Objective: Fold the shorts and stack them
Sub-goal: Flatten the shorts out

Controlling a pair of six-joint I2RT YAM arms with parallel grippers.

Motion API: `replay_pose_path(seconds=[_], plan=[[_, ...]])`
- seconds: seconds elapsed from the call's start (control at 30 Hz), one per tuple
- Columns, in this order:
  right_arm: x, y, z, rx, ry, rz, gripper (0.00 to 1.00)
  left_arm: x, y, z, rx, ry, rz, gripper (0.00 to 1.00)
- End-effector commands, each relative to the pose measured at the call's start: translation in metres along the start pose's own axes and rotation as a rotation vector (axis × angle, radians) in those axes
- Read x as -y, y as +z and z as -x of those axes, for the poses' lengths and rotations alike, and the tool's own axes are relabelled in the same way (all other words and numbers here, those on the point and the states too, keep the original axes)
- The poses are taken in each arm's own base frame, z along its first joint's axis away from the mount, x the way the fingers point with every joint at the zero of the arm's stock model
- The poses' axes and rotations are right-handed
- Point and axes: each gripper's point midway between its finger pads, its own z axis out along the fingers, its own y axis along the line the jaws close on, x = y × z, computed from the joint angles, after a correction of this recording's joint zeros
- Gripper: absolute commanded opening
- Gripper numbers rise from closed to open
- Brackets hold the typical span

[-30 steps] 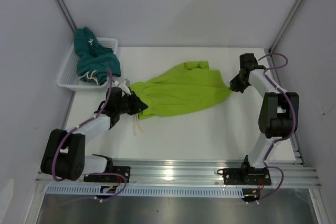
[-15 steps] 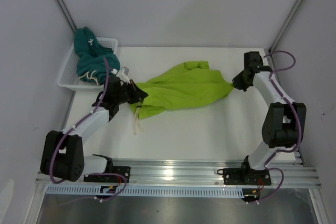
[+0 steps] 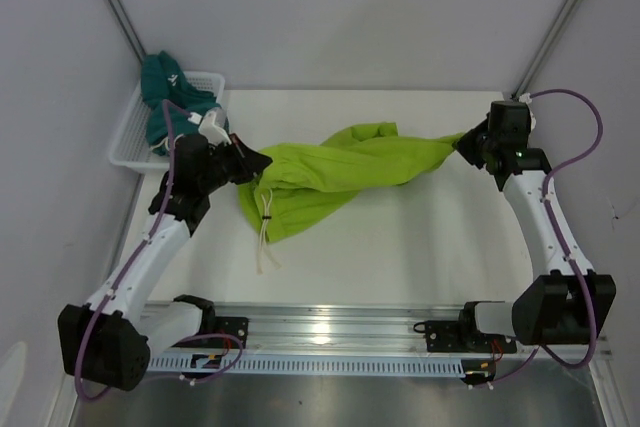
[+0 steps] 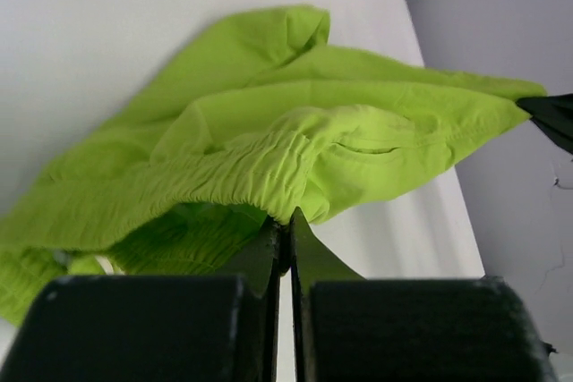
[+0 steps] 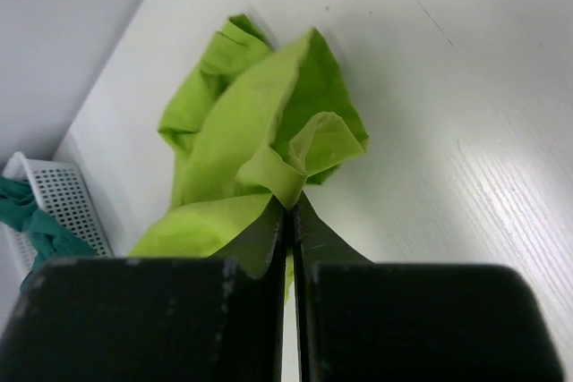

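The lime green shorts (image 3: 340,172) hang stretched partly off the table between both arms. My left gripper (image 3: 258,163) is shut on their gathered waistband (image 4: 260,167) at the left end. My right gripper (image 3: 466,139) is shut on a corner of the fabric (image 5: 291,187) at the right end. The shorts sag in the middle, and a white drawstring (image 3: 265,242) dangles below the left end. In the right wrist view the green fabric (image 5: 242,140) trails away to the left. The dark teal shorts (image 3: 172,107) lie bunched in the basket at the back left.
A white mesh basket (image 3: 130,142) stands at the table's back left corner, close behind my left arm; it also shows in the right wrist view as the basket (image 5: 58,199). Grey walls enclose the table on three sides. A metal rail (image 3: 330,322) runs along the near edge.
My left gripper shut on the waistband and rose. The right gripper lifted and moved right with its corner. The shorts came partly off the table and are stretched between the arms.
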Motion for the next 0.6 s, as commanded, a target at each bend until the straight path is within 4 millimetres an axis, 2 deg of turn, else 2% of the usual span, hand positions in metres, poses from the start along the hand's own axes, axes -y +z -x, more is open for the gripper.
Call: replay_pose_path(seconds=[0.0,0.03,0.1,0.13,0.33,0.37,0.43,0.5,0.53,0.57], plan=[[-0.034,-0.044,0.036,0.121,-0.036,0.119,0.00,0.037,-0.035,0.048,0.129,0.056,-0.037,0.00],[-0.041,-0.055,0.045,0.148,-0.041,0.138,0.00,0.051,-0.046,0.069,0.174,0.063,-0.056,0.00],[-0.047,-0.077,0.055,0.187,-0.040,0.166,0.00,0.060,-0.060,0.073,0.165,0.057,-0.074,0.00],[-0.054,-0.090,0.062,0.214,-0.041,0.191,0.00,0.075,-0.073,0.094,0.212,0.076,-0.100,0.00],[-0.071,-0.153,0.082,0.302,-0.038,0.277,0.00,0.117,-0.124,0.128,0.320,0.109,-0.141,0.00],[-0.078,-0.167,0.088,0.324,-0.041,0.298,0.00,0.133,-0.139,0.140,0.362,0.127,-0.166,0.00],[-0.081,-0.186,0.092,0.349,-0.044,0.318,0.00,0.142,-0.153,0.144,0.384,0.131,-0.179,0.00],[-0.086,-0.209,0.099,0.389,-0.050,0.350,0.00,0.160,-0.172,0.153,0.420,0.145,-0.215,0.00],[-0.089,-0.227,0.101,0.419,-0.058,0.386,0.00,0.165,-0.179,0.153,0.425,0.149,-0.229,0.00],[-0.092,-0.237,0.100,0.428,-0.066,0.417,0.00,0.174,-0.188,0.154,0.434,0.160,-0.254,0.00]])
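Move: Both hands already pinch the shorts' upper edge at its ends. The cloth's middle lies about 7 cm ahead, 14 to the right and 17 below the left hand; from the right hand it is 3 cm ahead, 24 to the left and 17 below. The drawstring hangs some 8 cm back, 2 left and 14 below the left hand; the basket stands roughly 20 cm ahead, 32 left and 17 below it. Both hands keep pinching and hoist the shorts' edge over 20 cm, drawing back about 8, fingertips tilting up. ##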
